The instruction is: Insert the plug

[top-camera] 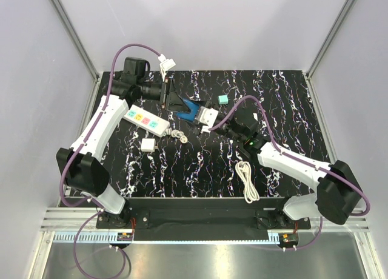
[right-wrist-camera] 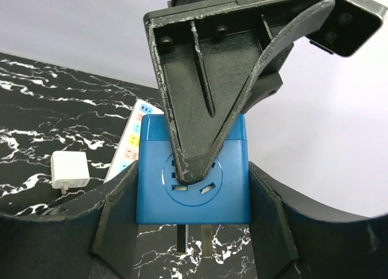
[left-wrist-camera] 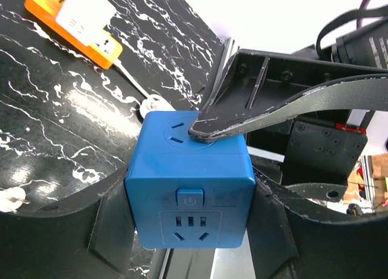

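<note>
A blue cube socket adapter (top-camera: pixel 193 109) hangs above the black marbled table, and both grippers hold it. My left gripper (left-wrist-camera: pixel 191 221) is shut on its two sides, the face with the power button towards its camera. My right gripper (right-wrist-camera: pixel 193 200) is shut on the other pair of sides, and two metal prongs (right-wrist-camera: pixel 194 239) stick out below the cube. In the top view the left gripper (top-camera: pixel 185 107) and the right gripper (top-camera: pixel 200 116) meet at the cube. The plug (left-wrist-camera: pixel 85 9), a white block, sits on the orange power strip (left-wrist-camera: pixel 103 48), seen only in the left wrist view.
A white strip with coloured sockets (top-camera: pixel 145 120) lies to the left, with a small white charger (top-camera: pixel 147 145) below it. A coiled white cord (top-camera: pixel 177 135) lies near the middle and a white cable (top-camera: pixel 247 182) by the right arm. A teal cube (top-camera: pixel 223 99) sits at the back.
</note>
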### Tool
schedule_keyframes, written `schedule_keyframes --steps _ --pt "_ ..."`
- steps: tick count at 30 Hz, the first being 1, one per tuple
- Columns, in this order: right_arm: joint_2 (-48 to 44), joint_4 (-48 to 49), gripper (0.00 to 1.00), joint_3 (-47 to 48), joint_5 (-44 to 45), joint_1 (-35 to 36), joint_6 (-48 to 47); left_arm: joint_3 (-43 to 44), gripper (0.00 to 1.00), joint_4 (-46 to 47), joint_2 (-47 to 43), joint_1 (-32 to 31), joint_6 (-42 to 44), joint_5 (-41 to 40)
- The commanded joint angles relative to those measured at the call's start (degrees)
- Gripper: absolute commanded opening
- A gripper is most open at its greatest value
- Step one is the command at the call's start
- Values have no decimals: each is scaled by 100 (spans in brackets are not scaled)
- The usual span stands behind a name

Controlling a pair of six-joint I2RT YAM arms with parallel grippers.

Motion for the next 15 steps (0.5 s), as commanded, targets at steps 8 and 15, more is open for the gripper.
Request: schedule_keyframes --steps 8,15 --pt "-43 885 47 -109 584 29 1113 28 0 454 -231 68 -145 -143" --pt "-1622 568 93 -1215 -453 29 2123 526 0 -933 -276 824 1551 -1768"
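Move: The blue plug sits right in the grip of both hands, its middle within a centimetre or so of each hand point, roughly 18 cm above the table. From the left hand, the white strip's middle lies about 13 cm ahead and 21 cm left; the small white plug is some 17 cm left and 2 cm back. From the right hand, the orange strip lies around 13 cm ahead and 23 cm right. The blue plug comes free of the right fingers as they open, while the left fingers keep their pinch. The right hand then backs off about 4 cm, back and to the right, rolling and tipping its fingers up; the left carries the plug left and forward about 5 cm, sinking slightly towards the white strip, its fingers swinging forward and tipping down. ##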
